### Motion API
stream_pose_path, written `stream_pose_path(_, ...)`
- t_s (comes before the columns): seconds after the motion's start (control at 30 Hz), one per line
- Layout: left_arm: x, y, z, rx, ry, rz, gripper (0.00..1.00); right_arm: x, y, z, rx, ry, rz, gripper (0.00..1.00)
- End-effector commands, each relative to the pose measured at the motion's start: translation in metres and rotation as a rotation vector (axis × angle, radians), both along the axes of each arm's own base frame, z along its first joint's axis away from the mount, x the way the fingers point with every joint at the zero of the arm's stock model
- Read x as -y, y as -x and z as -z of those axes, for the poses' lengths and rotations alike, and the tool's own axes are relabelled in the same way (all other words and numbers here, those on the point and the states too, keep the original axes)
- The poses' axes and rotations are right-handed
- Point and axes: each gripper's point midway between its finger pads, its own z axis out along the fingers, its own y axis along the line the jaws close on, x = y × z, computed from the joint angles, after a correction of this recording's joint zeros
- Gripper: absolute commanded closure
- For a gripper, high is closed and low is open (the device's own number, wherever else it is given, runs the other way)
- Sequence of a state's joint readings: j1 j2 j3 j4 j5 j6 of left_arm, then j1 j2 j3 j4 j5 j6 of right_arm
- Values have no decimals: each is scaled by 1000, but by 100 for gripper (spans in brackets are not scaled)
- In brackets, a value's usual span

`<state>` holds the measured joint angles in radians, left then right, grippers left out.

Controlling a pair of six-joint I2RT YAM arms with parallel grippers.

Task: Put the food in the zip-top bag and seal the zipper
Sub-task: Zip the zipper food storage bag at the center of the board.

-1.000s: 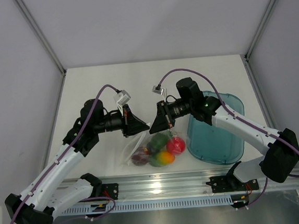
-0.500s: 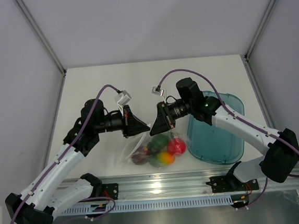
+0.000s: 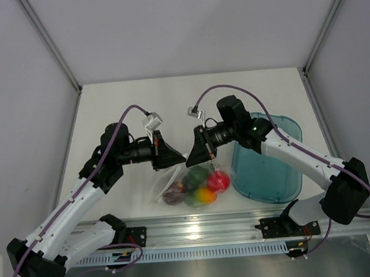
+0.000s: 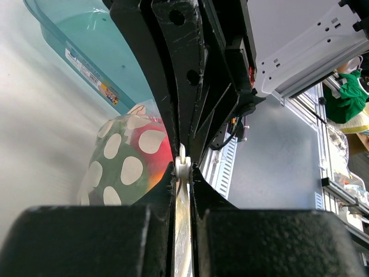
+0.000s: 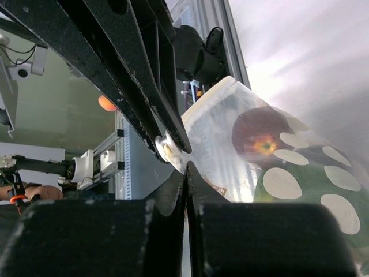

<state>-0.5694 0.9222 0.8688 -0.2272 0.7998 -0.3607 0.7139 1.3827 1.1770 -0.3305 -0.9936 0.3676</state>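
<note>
The zip-top bag (image 3: 168, 183) hangs between my two grippers above the table, its mouth edge hanging slack. The food (image 3: 201, 185) sits inside it: a red tomato (image 3: 218, 180), plus green, dark purple and orange-yellow pieces. My left gripper (image 3: 181, 157) is shut on the zipper's white slider (image 4: 183, 167). Fingertip to fingertip with it, my right gripper (image 3: 190, 155) is shut on the bag's edge (image 5: 199, 124). In the right wrist view the dark purple piece (image 5: 259, 138) shows through the white-spotted plastic.
A translucent teal oval tray (image 3: 269, 170) lies on the table just right of the bag, under the right arm. The aluminium rail (image 3: 244, 227) with the arm bases runs along the near edge. White walls close the table's sides and back.
Almost nothing has moved. Both grippers stay tip to tip on the bag's top edge, and the bag with the food hangs in the same spot.
</note>
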Motion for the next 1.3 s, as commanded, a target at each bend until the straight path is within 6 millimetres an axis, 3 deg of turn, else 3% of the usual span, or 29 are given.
stream_pose_path(0.0,0,1,-4,3,9,-12,99,-3,-15,-15,71,-21,43,100)
stream_pose_path(1.1,-5,2,6,-22,-30,-32,99,24,-62,-31,-59,-123,278,100)
stream_pose_path(1.27,-6,4,3,-21,-37,-22,99,26,-53,-35,-42,-141,199,100)
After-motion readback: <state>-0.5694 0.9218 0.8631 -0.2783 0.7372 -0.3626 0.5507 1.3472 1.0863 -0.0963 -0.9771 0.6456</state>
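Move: The bag's zipper already sits between the fingertips of both hands, which nearly meet, the left fingertips only about 1 cm ahead of the right hand and 1 cm to its left. Some 9 cm below in the bag, counted from the right hand, lie the green fruit about 2 cm back and 3 cm right, the red fruit 5 cm back and 10 cm right, and the mango 10 cm back and 5 cm right. The zipper stays pinched in the nearly still left fingers, which sink about 1 cm, while the right hand, fingers shut, draws away from them along the zipper line, about 5 cm forward and bearing right, rising a little towards the end. The right wrist swings clockwise by some 15 degrees as the hand goes. ##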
